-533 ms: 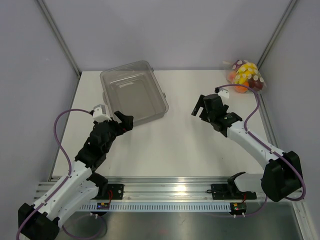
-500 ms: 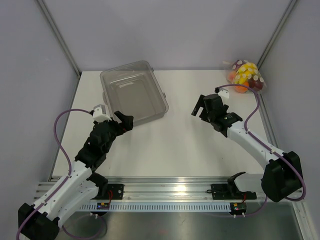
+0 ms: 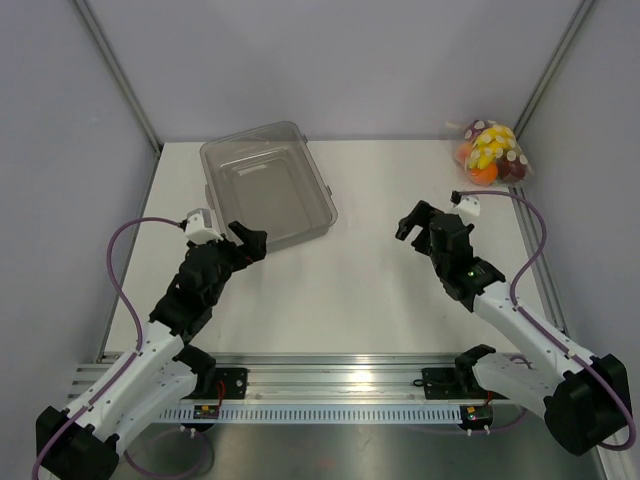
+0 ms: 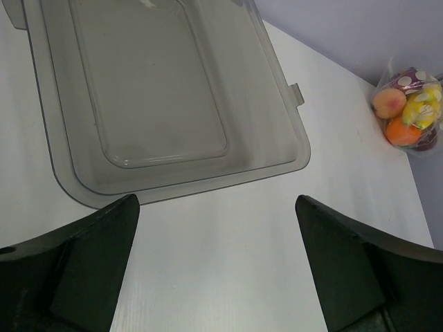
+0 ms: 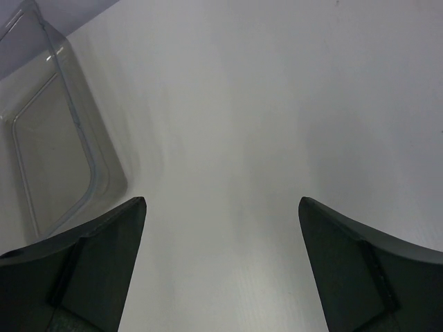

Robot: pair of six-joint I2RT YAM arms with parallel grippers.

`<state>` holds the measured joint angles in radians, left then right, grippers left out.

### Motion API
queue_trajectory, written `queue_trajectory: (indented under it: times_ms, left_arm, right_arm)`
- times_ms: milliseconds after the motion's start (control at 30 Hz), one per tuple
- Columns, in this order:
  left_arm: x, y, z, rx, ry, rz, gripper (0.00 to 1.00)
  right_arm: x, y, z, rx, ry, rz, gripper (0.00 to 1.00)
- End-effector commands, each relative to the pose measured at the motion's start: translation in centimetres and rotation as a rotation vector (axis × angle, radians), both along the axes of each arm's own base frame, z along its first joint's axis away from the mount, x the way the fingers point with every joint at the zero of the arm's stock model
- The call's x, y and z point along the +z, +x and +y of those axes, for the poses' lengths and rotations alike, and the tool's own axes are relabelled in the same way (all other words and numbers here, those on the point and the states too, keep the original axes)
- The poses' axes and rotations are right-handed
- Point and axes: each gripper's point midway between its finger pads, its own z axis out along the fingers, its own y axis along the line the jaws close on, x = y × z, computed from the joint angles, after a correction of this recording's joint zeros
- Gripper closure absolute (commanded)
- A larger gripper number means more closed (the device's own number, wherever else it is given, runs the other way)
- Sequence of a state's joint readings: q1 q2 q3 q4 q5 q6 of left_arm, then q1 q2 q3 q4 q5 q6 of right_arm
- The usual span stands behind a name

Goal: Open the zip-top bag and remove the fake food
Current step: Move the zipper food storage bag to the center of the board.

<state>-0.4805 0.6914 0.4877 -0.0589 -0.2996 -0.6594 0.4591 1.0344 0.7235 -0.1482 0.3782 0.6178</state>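
Note:
The zip-top bag lies at the table's far right corner, shut, with the fake food inside it. In the left wrist view the bag shows a peach, an orange and a yellow piece through the film. My right gripper hovers open over bare table, well to the near left of the bag, and its wrist view shows nothing between the fingers. My left gripper stands open just near of the tub, empty in its own view.
A rigid clear-grey tub sits empty at the back left; it fills the upper part of the left wrist view and shows at the left edge of the right wrist view. Grey walls close in the table on three sides.
The right arm has moved slightly to the right and up, its gripper still open. The left arm and the bag have not moved.

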Motion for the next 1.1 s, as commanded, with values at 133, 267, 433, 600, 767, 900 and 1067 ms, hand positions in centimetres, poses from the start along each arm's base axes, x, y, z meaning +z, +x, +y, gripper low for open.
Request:
queue_trajectory:
  times_ms: [133, 267, 433, 600, 767, 900, 1067]
  left_arm:
    - [2.7, 0.6, -0.9, -0.027, -0.037, -0.057, 0.01]
    - [2.8, 0.6, -1.0, -0.033, -0.038, -0.057, 0.01]
    - [3.0, 0.8, 0.3, 0.03, -0.006, -0.065, 0.01]
    - [2.2, 1.0, 0.5, 0.043, 0.008, -0.047, 0.01]
    - [2.0, 1.4, 0.6, 0.061, 0.006, -0.031, 0.01]
    - [1.8, 1.3, 0.4, 0.057, -0.019, -0.046, 0.01]
    - [1.9, 1.6, 0.1, 0.063, -0.085, -0.082, 0.01]
  right_arm:
    - [1.7, 1.0, -4.6, -0.222, -0.088, -0.1, 0.01]
    - [-0.1, 3.0, -5.1, -0.207, -0.021, -0.021, 0.05]
    - [-1.8, 6.0, -8.6, -0.306, 0.044, 0.062, 0.03]
    - [-2.6, 8.7, -10.8, -0.413, 0.065, 0.052, 0.02]
    - [-3.2, 11.2, -11.8, -0.467, 0.034, 0.053, 0.03]
    - [-0.9, 13.5, -12.4, -0.475, 0.005, -0.043, 0.03]
    - [-0.7, 15.4, -14.0, -0.536, -0.038, -0.049, 0.03]
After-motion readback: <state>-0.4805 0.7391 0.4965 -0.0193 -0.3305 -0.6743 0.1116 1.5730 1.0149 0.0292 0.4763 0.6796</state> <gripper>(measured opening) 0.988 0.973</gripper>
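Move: The zipper food storage bag of fake fruit sits in the board's far right corner, roughly 29 cm ahead of the right gripper, 24 cm to its right and 13 cm below. The clear plastic tray is the only neighbour, about 36 cm left of the right gripper, 21 cm farther out and 16 cm down. From the left gripper the bag is some 62 cm right, 34 cm ahead and 14 cm below. Swing the open right gripper out towards the zipper food storage bag: sweep right first, then mostly forward, for about 13 cm forward and 12 cm right overall. Turn the hand some 25 degrees clockwise on the way. Let it sink about 6 cm, then rise again to finish some 3 cm lower, fingers wide open and still short of the bag. ##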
